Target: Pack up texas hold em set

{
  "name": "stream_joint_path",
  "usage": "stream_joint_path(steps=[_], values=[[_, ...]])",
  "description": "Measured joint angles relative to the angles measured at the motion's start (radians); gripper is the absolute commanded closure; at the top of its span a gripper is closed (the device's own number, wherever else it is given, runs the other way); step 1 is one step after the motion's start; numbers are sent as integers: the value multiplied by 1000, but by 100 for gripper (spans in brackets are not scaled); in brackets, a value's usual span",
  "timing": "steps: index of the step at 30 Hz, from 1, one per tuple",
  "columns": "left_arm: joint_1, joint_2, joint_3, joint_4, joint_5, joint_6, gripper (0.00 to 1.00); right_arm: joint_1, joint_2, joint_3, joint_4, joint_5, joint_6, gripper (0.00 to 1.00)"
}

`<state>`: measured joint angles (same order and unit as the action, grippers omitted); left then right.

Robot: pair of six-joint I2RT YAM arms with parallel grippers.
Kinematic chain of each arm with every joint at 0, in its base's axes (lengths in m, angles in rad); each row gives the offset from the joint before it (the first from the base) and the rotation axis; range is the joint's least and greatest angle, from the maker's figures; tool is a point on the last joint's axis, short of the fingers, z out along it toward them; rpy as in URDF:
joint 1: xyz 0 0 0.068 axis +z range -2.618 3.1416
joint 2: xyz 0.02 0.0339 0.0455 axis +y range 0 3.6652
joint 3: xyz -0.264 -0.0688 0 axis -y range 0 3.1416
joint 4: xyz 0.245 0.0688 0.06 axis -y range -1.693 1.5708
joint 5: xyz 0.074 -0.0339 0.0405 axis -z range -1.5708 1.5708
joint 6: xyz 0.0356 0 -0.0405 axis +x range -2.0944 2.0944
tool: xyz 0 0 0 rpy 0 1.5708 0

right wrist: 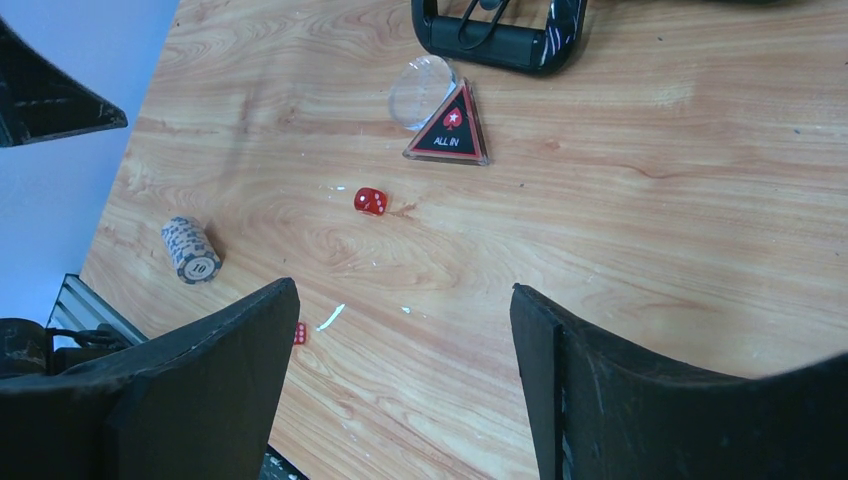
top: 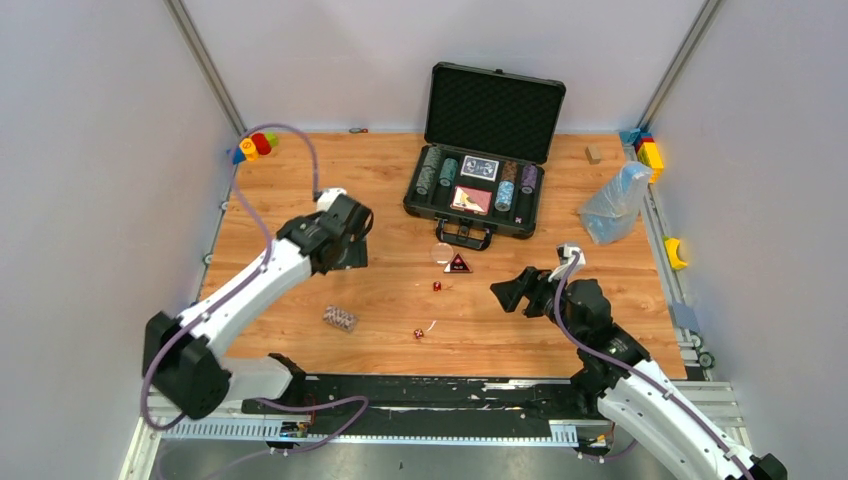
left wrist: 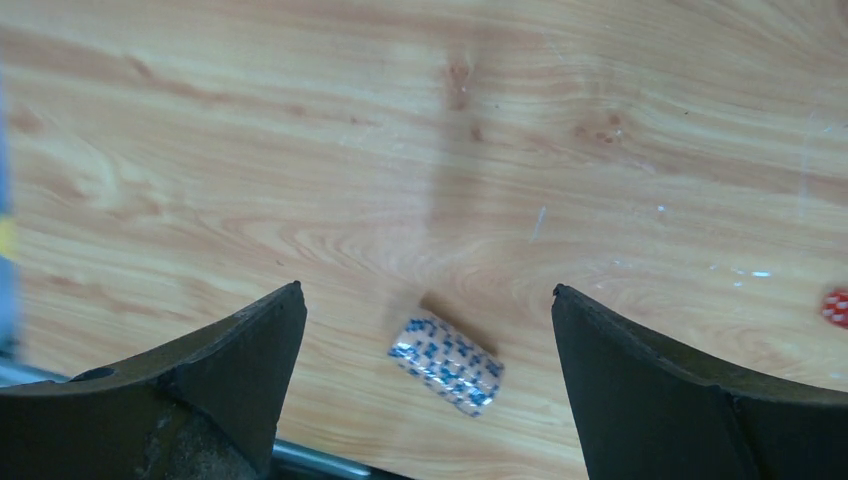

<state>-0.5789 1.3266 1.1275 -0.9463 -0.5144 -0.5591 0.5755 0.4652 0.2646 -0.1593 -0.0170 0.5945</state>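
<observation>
The black case (top: pixel 487 110) lies open at the back of the table, with chip rolls (top: pixel 430 172) and card decks (top: pixel 479 168) in its foam. One loose striped chip roll (top: pixel 340 318) (left wrist: pixel 446 364) (right wrist: pixel 191 250) lies on the wood. My left gripper (top: pixel 347 250) (left wrist: pixel 425 290) hangs open above it, not touching. The triangular button (top: pixel 458 264) (right wrist: pixel 449 130) sits by a clear disc (top: pixel 441 252) (right wrist: pixel 420 92). Two red dice (top: pixel 437 286) (right wrist: pixel 371 201) lie nearby, the second one (top: pixel 418 333) (right wrist: pixel 299 334) closer to the arms. My right gripper (top: pixel 507 292) (right wrist: pixel 405 285) is open and empty.
A clear plastic bag (top: pixel 612 205) lies at the right. Toy blocks (top: pixel 255 146) sit in the back left corner, more blocks (top: pixel 648 150) in the back right. The case handle (right wrist: pixel 500 40) faces the button. A small wooden block (top: pixel 593 153) lies beside the case.
</observation>
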Motion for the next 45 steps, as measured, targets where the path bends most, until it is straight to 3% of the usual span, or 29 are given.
stream_joint_path(steps=[5,9,13,17,23,27,31,34,37,40,45], values=[[7,-263,-257,24,2,-423,0,0,-8,-11,0,0,2,21],[13,-330,-340,-37,18,-713,0,0,-10,-11,0,-2,3,21],[13,-323,-393,-34,53,-863,1,0,-17,-11,0,-4,3,21],[20,-281,-459,26,109,-934,12,0,-18,-11,0,-11,3,21],[24,-224,-511,91,183,-993,15,0,-17,-19,0,-12,3,21],[24,-209,-526,131,218,-1014,34,0,-16,-19,0,-11,3,21],[24,-179,-534,163,222,-1029,40,0,-15,-20,0,-11,3,21],[24,-161,-544,187,222,-1033,60,0,-15,-21,0,-11,3,21],[24,-151,-546,217,227,-998,96,0,-15,-22,0,-11,3,21],[24,-121,-529,248,230,-928,100,0,-15,-22,0,-11,3,21],[7,0,-396,224,206,-669,100,0,-3,-23,8,-11,3,21]])
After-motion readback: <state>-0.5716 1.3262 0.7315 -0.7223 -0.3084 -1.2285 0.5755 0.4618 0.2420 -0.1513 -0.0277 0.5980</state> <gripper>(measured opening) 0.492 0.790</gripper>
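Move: The blue-and-white poker chip stack lies about 8 cm back from the left hand, roughly 1 cm to its right and some 13 cm below. The near die lies about 4 cm back and 18 cm to the right of that stack; the far die is roughly 7 cm farther out and 22 cm to the right of the stack. From the right hand, the stack lies some 36 cm left, about 4 cm back and 10 cm down. Back towards its base and then down, about 8 cm and 12 cm, the left hand goes to the chip stack, turning about 45 degrees counter-clockwise and dropping its left side as it comes. The fingers close from wide open and pinch the stack's sides; then the hand eases forward and slightly up, turning partly back clockwise. ##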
